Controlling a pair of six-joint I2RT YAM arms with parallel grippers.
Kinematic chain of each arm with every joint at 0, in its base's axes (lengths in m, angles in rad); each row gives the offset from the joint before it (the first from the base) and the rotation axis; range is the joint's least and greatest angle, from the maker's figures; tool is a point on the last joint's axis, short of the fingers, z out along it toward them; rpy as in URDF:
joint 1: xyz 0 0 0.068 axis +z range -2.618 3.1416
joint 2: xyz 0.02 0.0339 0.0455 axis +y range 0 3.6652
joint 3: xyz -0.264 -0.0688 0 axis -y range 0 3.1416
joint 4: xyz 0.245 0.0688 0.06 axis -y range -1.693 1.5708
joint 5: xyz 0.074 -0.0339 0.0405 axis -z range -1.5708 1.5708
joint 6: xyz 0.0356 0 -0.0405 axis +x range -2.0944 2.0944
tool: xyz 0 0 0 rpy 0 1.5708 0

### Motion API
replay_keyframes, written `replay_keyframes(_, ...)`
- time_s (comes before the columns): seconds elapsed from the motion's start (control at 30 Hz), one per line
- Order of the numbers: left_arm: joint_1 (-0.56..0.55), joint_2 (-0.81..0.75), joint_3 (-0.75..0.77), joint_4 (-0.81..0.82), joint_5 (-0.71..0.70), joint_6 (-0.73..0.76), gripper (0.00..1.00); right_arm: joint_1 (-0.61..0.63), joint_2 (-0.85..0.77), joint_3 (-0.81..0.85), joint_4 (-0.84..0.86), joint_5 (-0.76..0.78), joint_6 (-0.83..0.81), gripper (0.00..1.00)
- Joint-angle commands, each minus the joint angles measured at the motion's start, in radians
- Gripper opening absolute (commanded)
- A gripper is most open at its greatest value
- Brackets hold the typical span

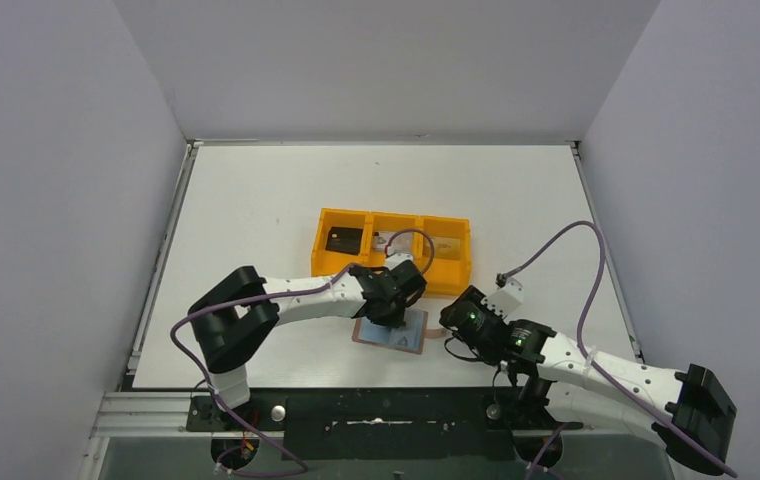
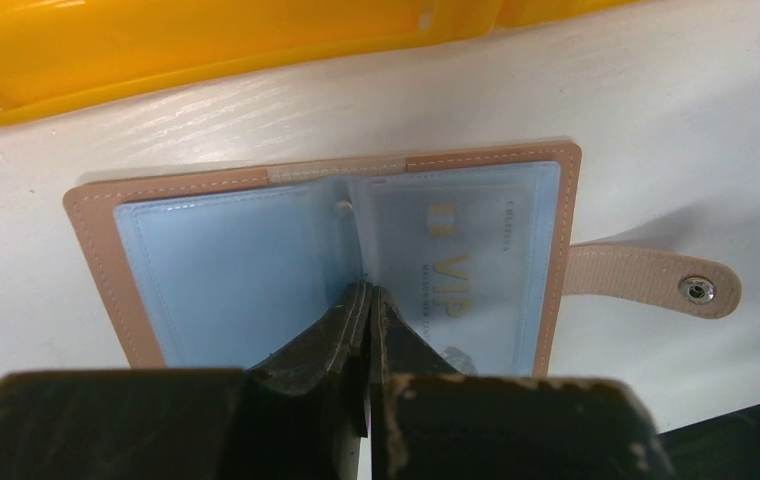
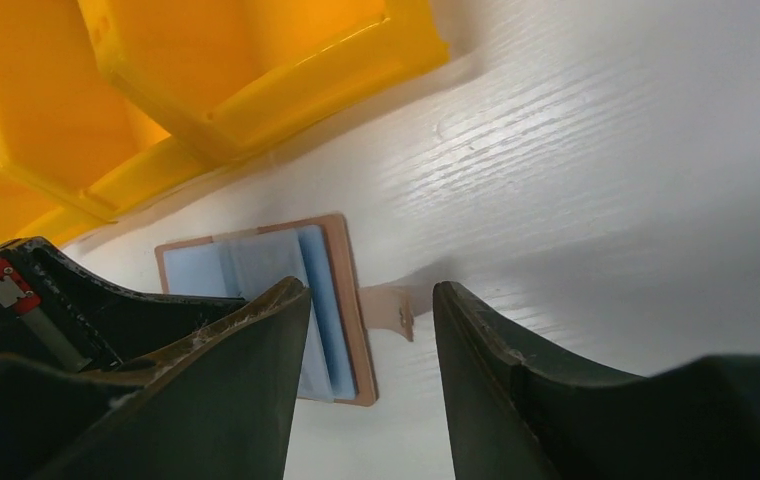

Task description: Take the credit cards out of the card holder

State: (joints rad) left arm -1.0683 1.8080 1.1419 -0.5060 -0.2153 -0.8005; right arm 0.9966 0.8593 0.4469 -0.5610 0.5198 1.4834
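Observation:
The card holder (image 1: 411, 340) lies open on the table just in front of the orange tray, its brown rim (image 2: 321, 175) framing two grey-blue panels. A silvery card with gold "VIP" lettering (image 2: 476, 255) sits behind the clear sleeve of the right panel. My left gripper (image 2: 368, 292) is shut, its tips pressed at the centre fold; whether they pinch the sleeve is unclear. From above, the left gripper (image 1: 393, 318) covers the holder's middle. My right gripper (image 3: 371, 300) hangs open just right of the holder, over the snap tab (image 3: 388, 308). A black card (image 1: 344, 240) lies in the tray's left compartment.
The orange three-compartment tray (image 1: 392, 215) stands directly behind the holder, its wall close above it in the left wrist view (image 2: 206, 50). A purple cable loops over the tray's middle compartment (image 1: 411, 235). White walls enclose the table on three sides.

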Motion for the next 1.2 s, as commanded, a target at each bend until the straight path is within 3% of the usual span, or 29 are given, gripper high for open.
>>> replay_keyframes(0.0, -0.001, -0.098, -0.030, 0.058, 0.016, 0.003, 0.00, 0.003, 0.011, 0.025, 0.170, -0.035, -0.115, 0.50)
replay_keyframes(0.3, 0.067, -0.218, -0.219, 0.276, 0.143, -0.034, 0.00, -0.097, 0.042, -0.083, 0.610, -0.382, -0.242, 0.45)
replay_keyframes(0.57, 0.114, -0.269, -0.308, 0.375, 0.209, -0.059, 0.00, -0.147, 0.218, -0.112, 0.830, -0.577, -0.233, 0.44)
replay_keyframes(0.83, 0.134, -0.295, -0.354, 0.413, 0.223, -0.071, 0.00, -0.146, 0.328, -0.099, 0.832, -0.583, -0.190, 0.43)
replay_keyframes(1.17, 0.139, -0.301, -0.366, 0.417, 0.220, -0.072, 0.00, -0.133, 0.289, -0.037, 0.669, -0.515, -0.229, 0.46)
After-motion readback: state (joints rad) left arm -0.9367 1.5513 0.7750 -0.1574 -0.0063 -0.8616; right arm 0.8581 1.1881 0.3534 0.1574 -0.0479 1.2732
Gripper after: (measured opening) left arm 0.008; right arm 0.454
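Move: My left hand is already shut on the fold of the open card holder; the middle of its right-hand sleeve page, with a card inside, is about 3 cm to that hand's right and 1 cm ahead. From my half-open right hand that page lies some 8 cm left, 1 cm back and 4 cm below. The closing strap is about 3 cm left and 1 cm back of this hand, the yellow tray 12 cm left and 15 cm ahead. I sweep my right hand about 10 cm left, over the strap to the outer part of the sleeve page, rising a couple of centimetres and then sinking to just below my starting height, yawing and rolling some 20 degrees each, fingers half open. Keeping my left fingers shut on the fold, I ease back slightly, then draw the holder left, leaning that hand over. ##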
